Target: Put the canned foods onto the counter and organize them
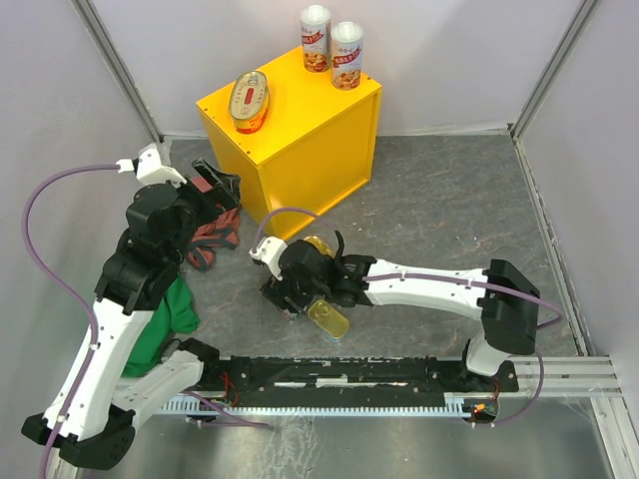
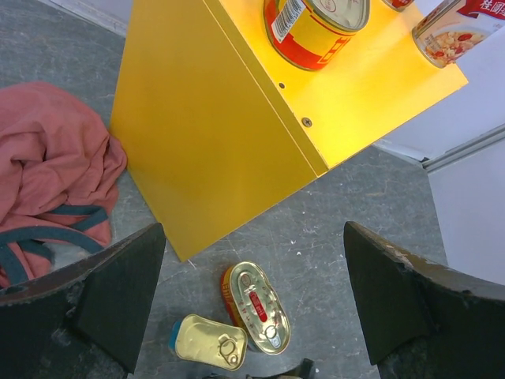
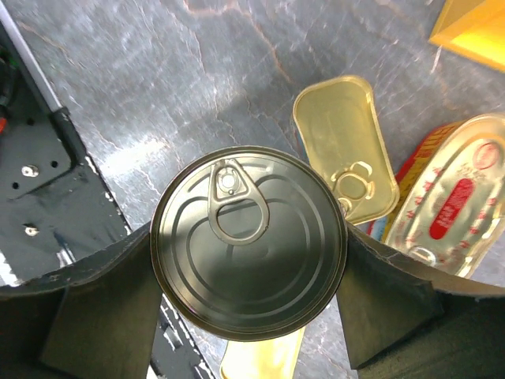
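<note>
The yellow counter (image 1: 300, 140) carries two tall red-labelled cans (image 1: 316, 38) (image 1: 346, 55) and an oval tin (image 1: 250, 100). Above the floor in front of it, my right gripper (image 3: 248, 260) is shut on the dark round can (image 3: 248, 241), with a finger pressed to each side of its rim. A rectangular gold tin (image 3: 343, 146) and an oval gold tin (image 3: 454, 205) lie just beyond it. Another gold tin (image 1: 329, 319) shows beneath the gripper. My left gripper (image 2: 251, 260) hangs open and holds nothing, beside the counter's corner (image 2: 197, 134).
A red cloth (image 1: 210, 239) lies against the counter's left foot, under my left arm. A green cloth (image 1: 165, 319) lies nearer the left arm's base. The black mounting rail (image 1: 349, 374) runs along the near edge, close to the right gripper.
</note>
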Robot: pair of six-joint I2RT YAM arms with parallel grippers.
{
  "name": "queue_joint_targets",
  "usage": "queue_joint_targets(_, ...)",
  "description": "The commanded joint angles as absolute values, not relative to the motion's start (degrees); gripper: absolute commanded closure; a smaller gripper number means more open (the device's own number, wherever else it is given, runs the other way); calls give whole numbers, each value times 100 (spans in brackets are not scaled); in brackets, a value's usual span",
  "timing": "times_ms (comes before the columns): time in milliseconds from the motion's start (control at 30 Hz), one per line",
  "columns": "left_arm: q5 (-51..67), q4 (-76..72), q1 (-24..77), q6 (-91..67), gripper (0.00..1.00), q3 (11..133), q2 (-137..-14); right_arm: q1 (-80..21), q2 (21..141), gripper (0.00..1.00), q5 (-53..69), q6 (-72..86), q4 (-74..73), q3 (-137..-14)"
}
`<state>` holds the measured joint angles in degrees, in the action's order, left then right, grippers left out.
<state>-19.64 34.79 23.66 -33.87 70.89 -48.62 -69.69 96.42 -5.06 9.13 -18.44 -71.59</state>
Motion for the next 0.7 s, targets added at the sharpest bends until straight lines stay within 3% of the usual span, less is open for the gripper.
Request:
queue_joint_targets(0,-2103,3044,2390,-3397,0,6983,-4745,-6952,8845,99,-854,723,-1886,-8167)
queue_joint_targets(667,-2106,2926,2382,-3375,0,6965,-4727,-5846,8937,99,-1452,289,-3669,-11200)
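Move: The right hand already holds the round grey can, just lifted. The middle of the yellow counter's top lies about 33 cm straight ahead and roughly 18 cm higher. On the top, the orange can stands some 30 cm ahead and 8 cm left of the hand. Down on the floor, the oval tin lies about 12 cm ahead and 6 cm right of the hand, and the rear gold tin about 8 cm ahead and 2 cm left. From the left hand, the counter-top middle is about 25 cm ahead, 12 cm right and slightly lower. Upward first, almost straight and quickly, the right arm raises the held can some 21 cm, and from partway up it also swings forward about 8 cm and a little to the right, towards the yellow counter. The wrist turns roughly 20 degrees on the way, fingers tipping up and swinging clockwise, while they keep their grip around the can. ##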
